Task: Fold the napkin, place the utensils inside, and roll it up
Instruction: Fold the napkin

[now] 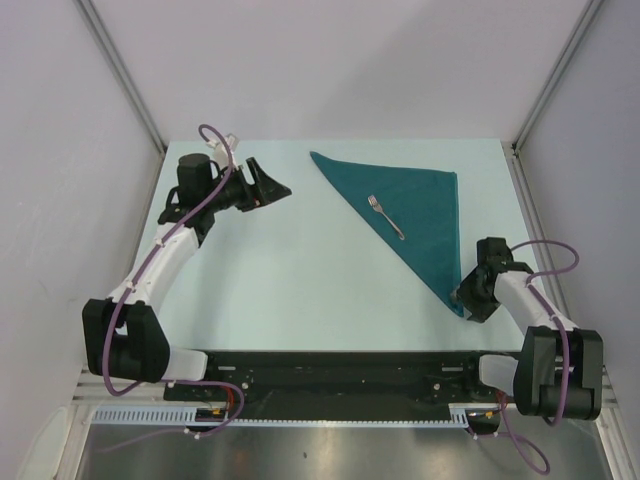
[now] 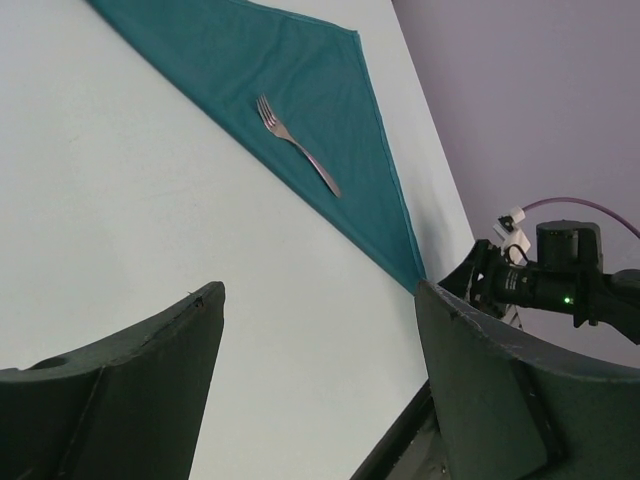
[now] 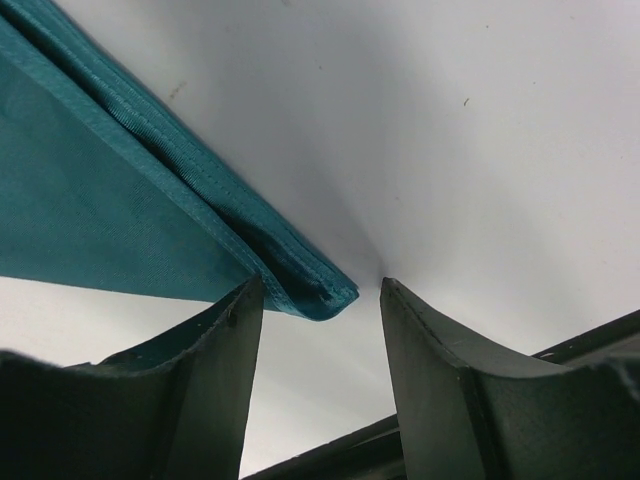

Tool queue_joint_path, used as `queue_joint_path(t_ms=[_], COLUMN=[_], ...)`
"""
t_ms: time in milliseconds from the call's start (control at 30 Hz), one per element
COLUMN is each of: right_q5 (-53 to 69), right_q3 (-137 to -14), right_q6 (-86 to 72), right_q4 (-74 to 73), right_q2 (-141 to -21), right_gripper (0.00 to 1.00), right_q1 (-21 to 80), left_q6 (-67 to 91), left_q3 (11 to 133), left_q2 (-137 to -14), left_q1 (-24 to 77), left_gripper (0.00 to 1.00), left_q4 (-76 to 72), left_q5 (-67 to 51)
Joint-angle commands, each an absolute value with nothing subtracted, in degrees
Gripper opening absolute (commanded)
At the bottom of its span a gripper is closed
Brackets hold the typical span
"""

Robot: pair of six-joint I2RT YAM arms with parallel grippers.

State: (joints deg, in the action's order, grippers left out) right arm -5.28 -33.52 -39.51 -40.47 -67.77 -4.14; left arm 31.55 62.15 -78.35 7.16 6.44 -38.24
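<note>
The teal napkin (image 1: pixel 415 200) lies folded into a triangle on the right half of the table, one point toward the near right. The silver fork (image 1: pixel 386 216) rests on top of it, close to the long folded edge, tines toward the back. My right gripper (image 1: pixel 466 298) sits low at the napkin's near corner. In the right wrist view the layered corner (image 3: pixel 330 292) lies between the parted fingers, next to the left one, and the right gripper (image 3: pixel 320 285) is open. My left gripper (image 1: pixel 278 185) hovers open at the back left, apart from the cloth, with nothing between its fingers (image 2: pixel 200 320).
The left wrist view looks across bare tabletop (image 2: pixel 150 200) to the napkin (image 2: pixel 300 80), the fork (image 2: pixel 298 146) and the right arm (image 2: pixel 550 280). Grey walls enclose the table on three sides. A black rail (image 1: pixel 330 365) runs along the near edge.
</note>
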Motion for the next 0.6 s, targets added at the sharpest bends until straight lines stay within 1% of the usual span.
queue_joint_path(t_ms=[0, 133, 300, 333, 567], right_q5=[-8.5, -8.5, -9.1, -9.2, -8.9], right_q3=[-33.1, -32.2, -31.7, -31.6, -32.4], right_q6=[-41.6, -41.7, -42.1, -42.1, -42.3], right_q4=[-40.0, -38.7, -37.7, -37.6, -36.1], right_q2=[-69.3, -70.3, -70.4, -70.4, -70.5], right_gripper=[0.55, 0.52, 0.44, 0.40, 0.26], right_q1=[-3.1, -3.0, -3.1, -3.1, -3.3], left_q6=[32.9, 33.1, 33.1, 33.2, 33.3], left_q3=[63.4, 63.2, 63.2, 63.2, 63.0], left_q2=[-78.3, -78.4, -78.6, -78.7, -79.0], left_q1=[6.6, 6.3, 6.1, 6.1, 5.9], left_gripper=[0.81, 0.81, 0.81, 0.81, 0.81], left_q4=[3.2, 3.0, 2.9, 2.8, 2.8], left_q5=[-40.6, -40.8, -40.7, -40.8, -40.9])
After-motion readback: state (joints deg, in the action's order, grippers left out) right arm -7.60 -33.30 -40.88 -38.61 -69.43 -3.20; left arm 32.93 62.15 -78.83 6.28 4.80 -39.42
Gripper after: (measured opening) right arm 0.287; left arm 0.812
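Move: The two stacked corners of the napkin at its near right end lie almost between the right hand's open fingertips, within about 1 cm ahead and left of the hand point and 1 cm below it. The fork, on the folded napkin, is about 30 cm ahead and 20 cm to the left. From the left hand, that corner is about 56 cm to the right, some 19 cm back and 24 cm lower. Down by roughly half a centimetre, easing slightly back, the right hand settles its near-vertical fingers astride the napkin's near right corner. It then stays low while the fingers close to about half their starting gap, gathering both layers of the corner between the tips, with a creep of about half a centimetre to the right and forward again as they shut. ##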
